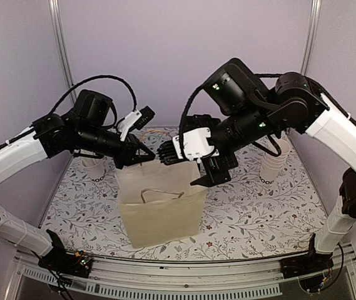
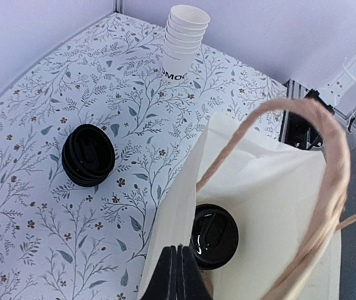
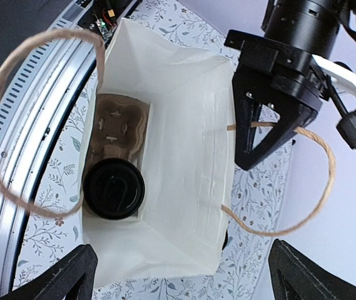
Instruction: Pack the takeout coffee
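Note:
The takeout coffee stands inside the white paper bag, with only its black lid showing. It sits in a brown cardboard carrier on the bag's floor. My left gripper is shut just outside the bag's rim, beside a twine handle. In the top external view it sits at the bag's back left edge. My right gripper hovers open above the bag's mouth, fingers spread wide with nothing between them; from above it hangs over the bag's back right.
A stack of black lids lies on the floral tablecloth behind the bag. A stack of lidless white cups stands at the back right. Another white cup stands behind my left arm. Purple walls close in the back and sides.

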Available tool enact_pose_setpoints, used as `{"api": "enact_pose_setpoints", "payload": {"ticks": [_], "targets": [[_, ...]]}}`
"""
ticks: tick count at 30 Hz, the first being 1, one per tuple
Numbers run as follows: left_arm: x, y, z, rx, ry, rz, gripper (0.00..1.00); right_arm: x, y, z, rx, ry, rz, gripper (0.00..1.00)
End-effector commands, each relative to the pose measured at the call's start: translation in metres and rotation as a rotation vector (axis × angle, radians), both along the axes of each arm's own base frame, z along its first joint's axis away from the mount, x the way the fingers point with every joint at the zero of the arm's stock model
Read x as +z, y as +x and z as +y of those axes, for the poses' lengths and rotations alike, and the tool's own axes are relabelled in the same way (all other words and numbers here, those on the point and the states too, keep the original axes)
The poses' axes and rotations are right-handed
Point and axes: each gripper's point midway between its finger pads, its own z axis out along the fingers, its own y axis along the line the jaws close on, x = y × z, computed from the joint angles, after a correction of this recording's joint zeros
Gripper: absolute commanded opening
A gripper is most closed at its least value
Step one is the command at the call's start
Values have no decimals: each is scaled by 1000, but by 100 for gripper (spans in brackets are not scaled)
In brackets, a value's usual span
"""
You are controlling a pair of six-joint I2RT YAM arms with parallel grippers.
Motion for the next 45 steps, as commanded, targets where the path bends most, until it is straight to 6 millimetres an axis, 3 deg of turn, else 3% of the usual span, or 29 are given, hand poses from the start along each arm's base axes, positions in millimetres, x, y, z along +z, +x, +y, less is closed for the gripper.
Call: {"api": "enact_pose_setpoints", "payload": {"ticks": [1, 5, 12, 18, 25, 30, 32, 38, 45], "targets": [[32, 17, 4, 43, -5, -137, 0, 26, 30, -13, -68, 67, -115, 99], [41, 23, 9, 71, 22, -175, 0, 40, 69, -36, -182, 117, -130, 99], [25, 4, -2, -5, -15, -92, 2, 23, 113, -78, -352, 125, -43, 99], [23, -23, -2, -7, -70, -53, 15, 13, 119, -94, -384, 125, 21, 99], [32, -60, 6, 35, -114, -82, 43, 4, 119, -94, -389, 105, 53, 99], [7, -76, 11, 68, -58, -68, 49, -7, 122, -89, -391, 81, 76, 99], [1, -83, 11, 75, -26, -77, 56, -9, 124, -88, -394, 72, 80, 99], [3, -110, -4, 81, 6, -159, 57, -18, 127, -89, -406, 38, 81, 99], [0, -119, -9, 105, 15, -200, 57, -23, 119, -88, -374, 20, 119, 99]]}}
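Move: At the bag's far rim, the left hand is already shut; the bag's middle lies about 6 cm back, 3 cm right and 11 cm down. Inside it the lidded cup is some 5 cm back, 7 cm right and 15 cm down; the lid stack stands about 9 cm ahead, 12 cm right and 20 cm down. From the right hand the bag's middle is roughly 3 cm back, 9 cm left and 16 cm below. Lifting about 4 cm at the far rim and sinking again, the left hand then opens to just over half and draws back some 14 cm towards the base, ending over the bag's far panel. Meanwhile the wide-open right hand swings forward and right, clear of the bag, by about 15 cm in all, turns some 20 degrees clockwise, then hovers and eases slightly down. ##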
